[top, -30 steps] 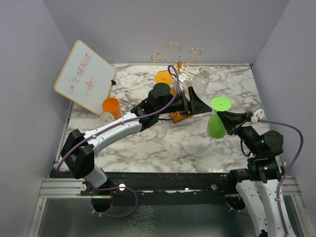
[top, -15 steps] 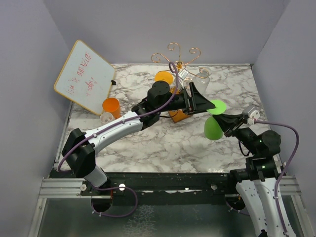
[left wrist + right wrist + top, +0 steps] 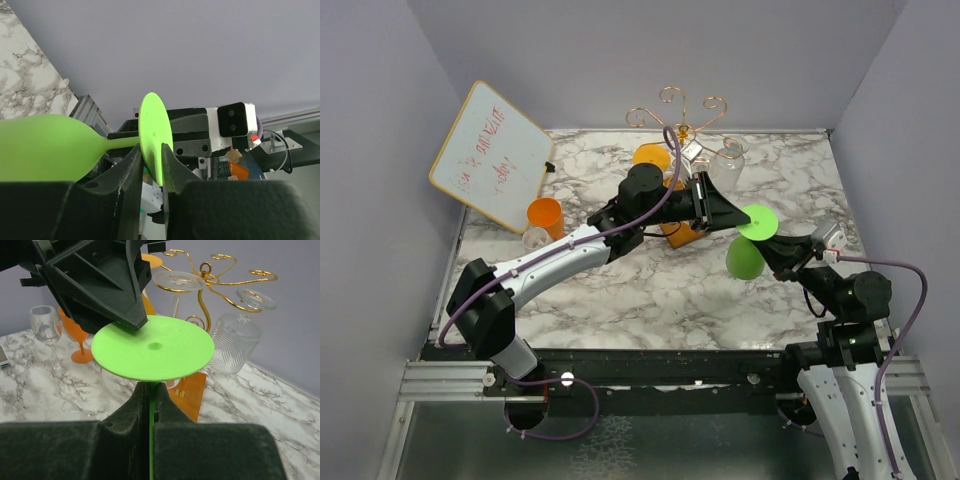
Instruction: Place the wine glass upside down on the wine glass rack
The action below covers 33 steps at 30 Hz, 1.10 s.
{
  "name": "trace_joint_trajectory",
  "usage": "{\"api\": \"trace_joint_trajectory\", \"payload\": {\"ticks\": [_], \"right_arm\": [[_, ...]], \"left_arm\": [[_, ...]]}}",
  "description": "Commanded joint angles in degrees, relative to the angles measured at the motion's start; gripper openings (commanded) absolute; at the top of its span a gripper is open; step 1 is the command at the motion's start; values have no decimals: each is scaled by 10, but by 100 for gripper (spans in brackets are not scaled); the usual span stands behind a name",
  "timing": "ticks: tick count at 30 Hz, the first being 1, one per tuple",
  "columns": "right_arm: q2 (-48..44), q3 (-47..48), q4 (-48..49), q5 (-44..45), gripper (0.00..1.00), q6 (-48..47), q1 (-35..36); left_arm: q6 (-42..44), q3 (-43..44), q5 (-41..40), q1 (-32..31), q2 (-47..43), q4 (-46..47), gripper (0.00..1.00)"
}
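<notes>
The green wine glass (image 3: pixel 745 258) hangs in the air at mid-right, lying tilted with its foot (image 3: pixel 757 221) towards the back. My right gripper (image 3: pixel 770 250) is shut on its thin stem (image 3: pixel 151 390), just under the foot (image 3: pixel 155 347). My left gripper (image 3: pixel 738 222) reaches in from the left, its jaws closed on the edge of the foot (image 3: pixel 155 130), one finger on each face. The bowl (image 3: pixel 45 147) points away to the left in the left wrist view. The wine glass rack (image 3: pixel 680 125), gold wire on an orange-brown base (image 3: pixel 192 390), stands behind.
Two clear glasses (image 3: pixel 235 342) and an orange one (image 3: pixel 652 157) hang on the rack. An orange glass (image 3: pixel 545 215) and a clear glass (image 3: pixel 535 238) stand at the left. A white board (image 3: pixel 492 155) leans at the back left. Purple walls close in the sides.
My left gripper moved right to the glass's foot and closed its jaws on the edge. My right gripper carried the glass a little left and forward, still shut on the stem.
</notes>
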Motion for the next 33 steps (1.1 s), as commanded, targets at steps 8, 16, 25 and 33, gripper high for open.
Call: {"api": "trace_joint_trajectory", "payload": {"ticks": [8, 16, 25, 33], "right_arm": [[-28, -4, 10, -11, 1, 34, 2], [-52, 22, -11, 52, 63, 73, 1], [-85, 92, -29, 146, 85, 92, 1], [-105, 129, -22, 147, 88, 93, 1]], "left_arm": [[-34, 9, 74, 1, 19, 69, 0], [-13, 61, 136, 3, 17, 99, 0], [-7, 169, 196, 44, 28, 100, 0], [11, 294, 221, 89, 54, 99, 0]]}}
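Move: The left fingers, part-closed, are at the near rim of the upside-down green wine glass's foot, whose middle is about 3 cm to their right, level with them. That foot sits some 3 cm above the right hand, which grips the stem. From the left hand, the hanging clear glass is about 12 cm ahead, 9 cm left and 13 cm down; the ribbed glass 16 cm ahead, 2 cm left and 12 cm down. Left fingers pinch the foot and lift about 16 cm; right opens off the stem, rising and backing away. ##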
